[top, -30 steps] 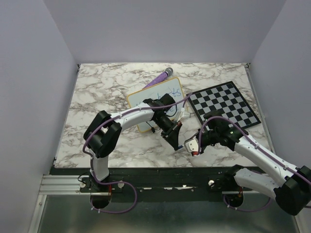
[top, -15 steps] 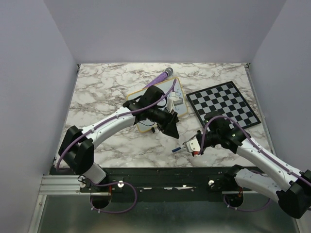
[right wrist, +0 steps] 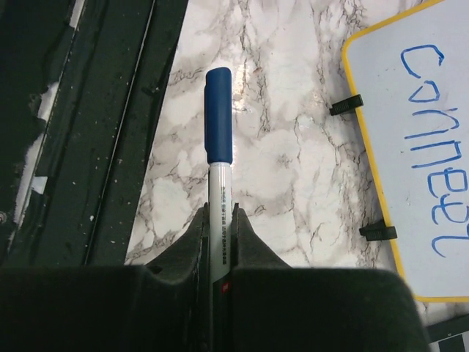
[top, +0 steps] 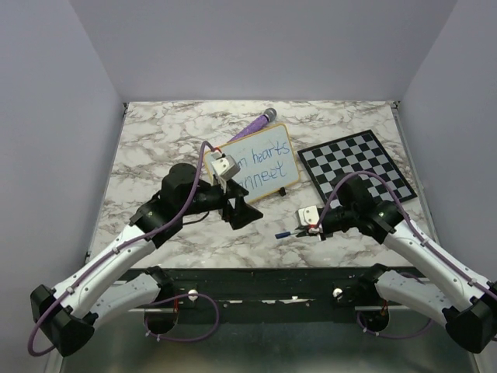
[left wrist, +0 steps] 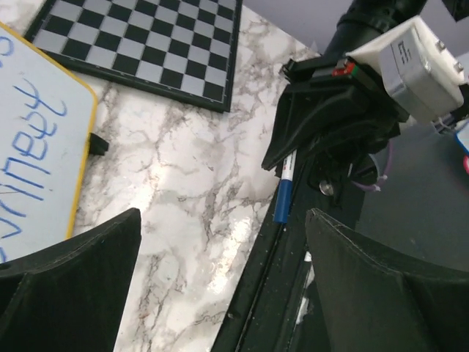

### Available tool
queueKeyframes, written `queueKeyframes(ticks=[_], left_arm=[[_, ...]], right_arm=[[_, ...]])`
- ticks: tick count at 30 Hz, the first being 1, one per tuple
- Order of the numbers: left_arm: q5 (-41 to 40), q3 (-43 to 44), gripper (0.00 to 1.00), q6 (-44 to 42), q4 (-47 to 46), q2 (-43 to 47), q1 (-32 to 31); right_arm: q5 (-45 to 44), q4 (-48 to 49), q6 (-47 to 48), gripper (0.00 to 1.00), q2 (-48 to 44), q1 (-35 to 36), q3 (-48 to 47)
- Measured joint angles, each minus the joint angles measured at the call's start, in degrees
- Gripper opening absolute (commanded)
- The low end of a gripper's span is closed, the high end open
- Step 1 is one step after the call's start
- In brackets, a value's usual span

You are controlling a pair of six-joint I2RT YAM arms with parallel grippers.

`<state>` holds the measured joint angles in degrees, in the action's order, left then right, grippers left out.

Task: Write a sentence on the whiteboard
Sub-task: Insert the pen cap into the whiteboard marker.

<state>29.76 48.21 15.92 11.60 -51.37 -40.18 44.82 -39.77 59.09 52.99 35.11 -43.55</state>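
The whiteboard, white with a yellow frame, stands tilted at mid-table. The sentence is in blue marker on two lines; my left wrist covers its left end. In the right wrist view the whiteboard shows the word "connect". My left gripper hovers just in front of the board's near-left corner, open and empty, its fingers wide apart. My right gripper is shut on a white marker with a blue cap. That marker points left, near the table's front edge.
A black-and-white chessboard lies flat to the right of the whiteboard. A purple pen-like object lies behind the board's top edge. The black front rail runs along the near edge of the marble table.
My left arm has drawn back from over the whiteboard toward the near left and its gripper has opened, uncovering the writing. My right gripper has stayed shut on the marker, nearly in place.
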Motion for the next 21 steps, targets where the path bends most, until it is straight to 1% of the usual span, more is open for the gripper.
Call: queueKeyframes(ticks=[1,2,5,9,11,17,21], left_arm=[[1.1,-0.5,0.92,0.0,-0.5,-0.1,0.0],[2.1,-0.5,0.87,0.0,-0.9,-0.9,0.1],[7.2,-0.4,0.82,1.0,-2.4,-6.6,0.0],[13.5,-0.3,0.81,2.9,-2.1,-15.4,-0.8],[16.1,-0.3,0.80,3.8,-2.3,-17.4,-1.6],[21.8,0.0,0.74,6.1,-5.5,-19.1,-4.0],[23.0,0.8,0.70,6.3,-6.2,-21.9,-5.2]], right_arm=[[0.0,-0.8,-1.0,0.01,0.1,0.0,-0.7],[0.1,-1.4,-1.6,0.01,0.2,0.0,-1.3],[0.3,-2.8,-2.8,0.01,0.3,-0.1,-2.3],[0.3,-3.4,-3.7,0.01,1.0,-0.2,-2.3],[0.3,-3.5,-3.8,0.01,1.6,-0.2,-2.3],[0.3,-3.5,-4.0,0.01,1.9,-0.3,-2.3],[0.4,-3.4,-4.1,0.01,1.9,-0.3,-2.3]])
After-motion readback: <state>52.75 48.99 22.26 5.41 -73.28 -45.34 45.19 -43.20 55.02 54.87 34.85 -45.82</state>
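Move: The capped marker juts leftward out of the right gripper; its blue cap lies about 10 cm to the left hand's right, 6 cm back and 9 cm below it. From the right hand the cap is some 5 cm left, 1 cm back and 3 cm down. The whiteboard's middle is about 15 cm straight ahead of the left hand and 25 cm below; a black clip on its near edge is 7 cm ahead and 10 cm right, equally low. Down, to the right and back, about 6 cm each way, the left hand swings in on the blue cap, dropping early and drawing back mostly later. Its wrist turns some 30 degrees, chiefly clockwise and tipping, while the open fingers narrow by about a quarter without yet closing on the cap. The right hand keeps its pinch on the marker and holds nearly still. ##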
